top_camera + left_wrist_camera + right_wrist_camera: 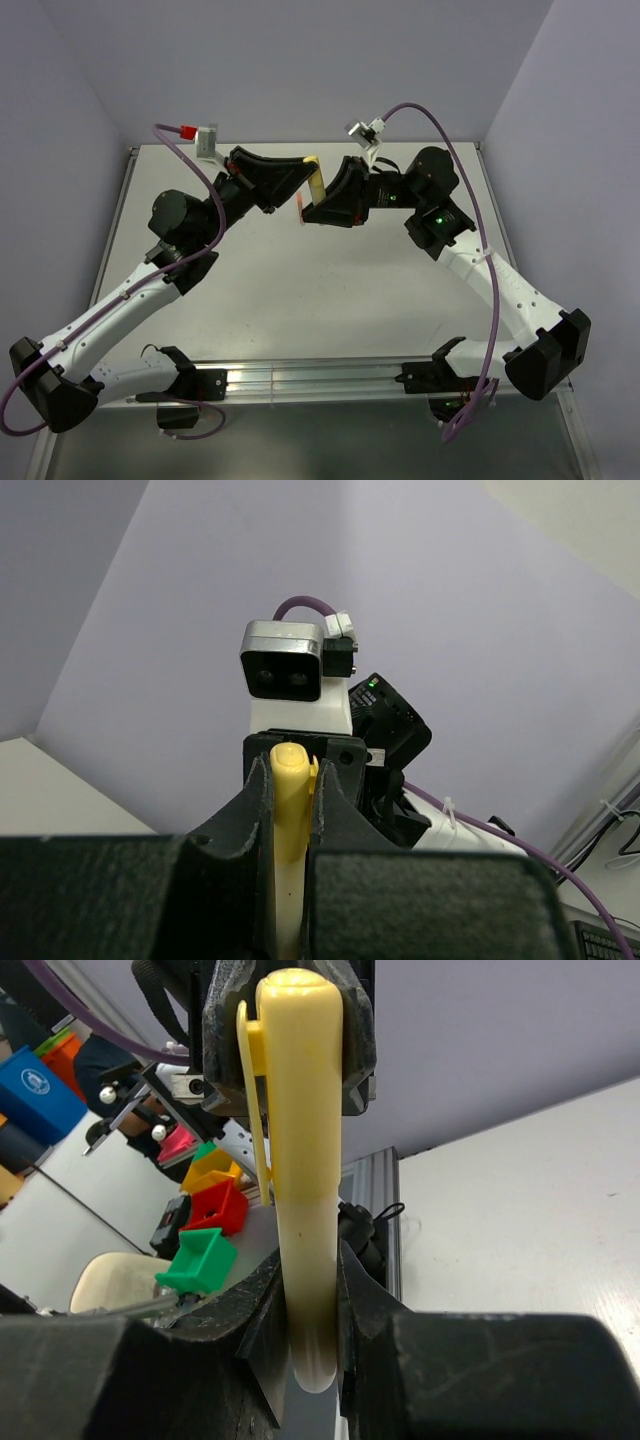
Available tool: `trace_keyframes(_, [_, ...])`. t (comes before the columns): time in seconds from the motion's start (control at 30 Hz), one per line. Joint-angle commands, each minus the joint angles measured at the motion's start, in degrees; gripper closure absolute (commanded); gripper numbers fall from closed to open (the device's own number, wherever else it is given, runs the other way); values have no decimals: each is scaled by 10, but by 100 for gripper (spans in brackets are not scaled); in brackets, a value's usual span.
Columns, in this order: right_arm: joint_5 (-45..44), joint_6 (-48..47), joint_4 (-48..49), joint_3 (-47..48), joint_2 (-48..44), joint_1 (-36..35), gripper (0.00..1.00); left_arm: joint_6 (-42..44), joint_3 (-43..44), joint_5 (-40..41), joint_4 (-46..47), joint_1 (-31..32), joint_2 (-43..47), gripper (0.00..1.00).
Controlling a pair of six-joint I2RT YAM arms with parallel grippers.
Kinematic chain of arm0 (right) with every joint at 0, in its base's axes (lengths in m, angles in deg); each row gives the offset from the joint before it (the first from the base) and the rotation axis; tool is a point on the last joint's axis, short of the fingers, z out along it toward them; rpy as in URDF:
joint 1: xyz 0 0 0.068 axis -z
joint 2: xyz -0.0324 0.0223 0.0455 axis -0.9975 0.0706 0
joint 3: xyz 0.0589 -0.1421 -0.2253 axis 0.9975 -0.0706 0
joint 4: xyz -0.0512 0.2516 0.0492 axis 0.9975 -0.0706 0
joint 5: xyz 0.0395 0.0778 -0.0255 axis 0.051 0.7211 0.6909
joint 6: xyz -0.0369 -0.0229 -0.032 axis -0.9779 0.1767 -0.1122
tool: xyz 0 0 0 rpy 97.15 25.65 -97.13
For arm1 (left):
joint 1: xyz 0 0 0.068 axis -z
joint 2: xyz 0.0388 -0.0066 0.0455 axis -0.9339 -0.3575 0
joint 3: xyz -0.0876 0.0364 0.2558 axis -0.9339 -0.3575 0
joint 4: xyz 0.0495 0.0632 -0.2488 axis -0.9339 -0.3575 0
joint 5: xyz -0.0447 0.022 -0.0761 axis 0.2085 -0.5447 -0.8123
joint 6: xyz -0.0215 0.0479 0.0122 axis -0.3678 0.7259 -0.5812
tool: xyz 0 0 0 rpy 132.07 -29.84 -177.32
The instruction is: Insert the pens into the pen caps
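Observation:
A yellow pen cap (300, 1080) with a clip sits on the end of a pale yellow pen (312, 1290); the two look joined in one line. My left gripper (308, 172) is shut on the cap, whose rounded tip (290, 780) rises between its fingers. From the other side, my right gripper (322, 202) is shut on the pen body, which its fingers (365, 1305) pinch near the rounded end. Both grippers meet above the far middle of the table (300, 300), with the yellow piece (315, 182) between them. No other pens or caps show clearly.
A small red-orange bit (300, 212) shows beside the right gripper; I cannot tell what it is. An aluminium rail (320, 380) runs along the near edge. Green (195, 1260), red (220, 1205) and yellow (215, 1170) bins stand off the table.

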Motion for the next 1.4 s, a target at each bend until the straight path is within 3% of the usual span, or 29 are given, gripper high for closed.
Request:
trace_keyframes(0.0, [-109, -18, 87, 16, -31, 5, 88, 15, -26, -76, -172, 7, -23, 100])
trace_keyframes(0.5, [-72, -40, 50, 28, -22, 7, 51, 12, 4, -22, -183, -43, -14, 100])
trace_keyframes(0.7, [-51, -99, -24, 48, -4, 7, 45, -7, 12, -43, -183, -130, -7, 100])
trace_keyframes(0.93, [-148, -185, -150, 84, 1, 16, 41, -2, 26, -66, -228, -231, -24, 100])
trace_keyframes(1.13, [-210, -177, -202, 108, 23, 46, 40, 41, 45, -14, -309, -268, -114, 100])
trace_keyframes(1.37, [-255, -167, -216, 103, 31, 57, 40, 86, 150, 17, -355, -277, -336, 100])
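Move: The clear strip of table for the yellow pen lies about 32 cm ahead of the left hand, 11 cm to its left and some 49 cm below. At that same depth the orange pen lies about 32 cm ahead and 5 cm left of this hand, and the purple pen 32 cm ahead, straight out. From the right hand, which grips the pen's lower part, the yellow pen's middle is about 2 cm ahead, level sideways and 3 cm above. Open the right gripper to let go of the yellow pen's body, then ease that hand about 11 cm forward, yawing clockwise. Keep the left fingers shut on the cap end; sink gently at first, then speed up down and forward, some 25 cm down and 23 cm forward and about 10 cm left, towards the table left of the orange pen, swinging the fingers from up-right to forward-right and slightly down. ##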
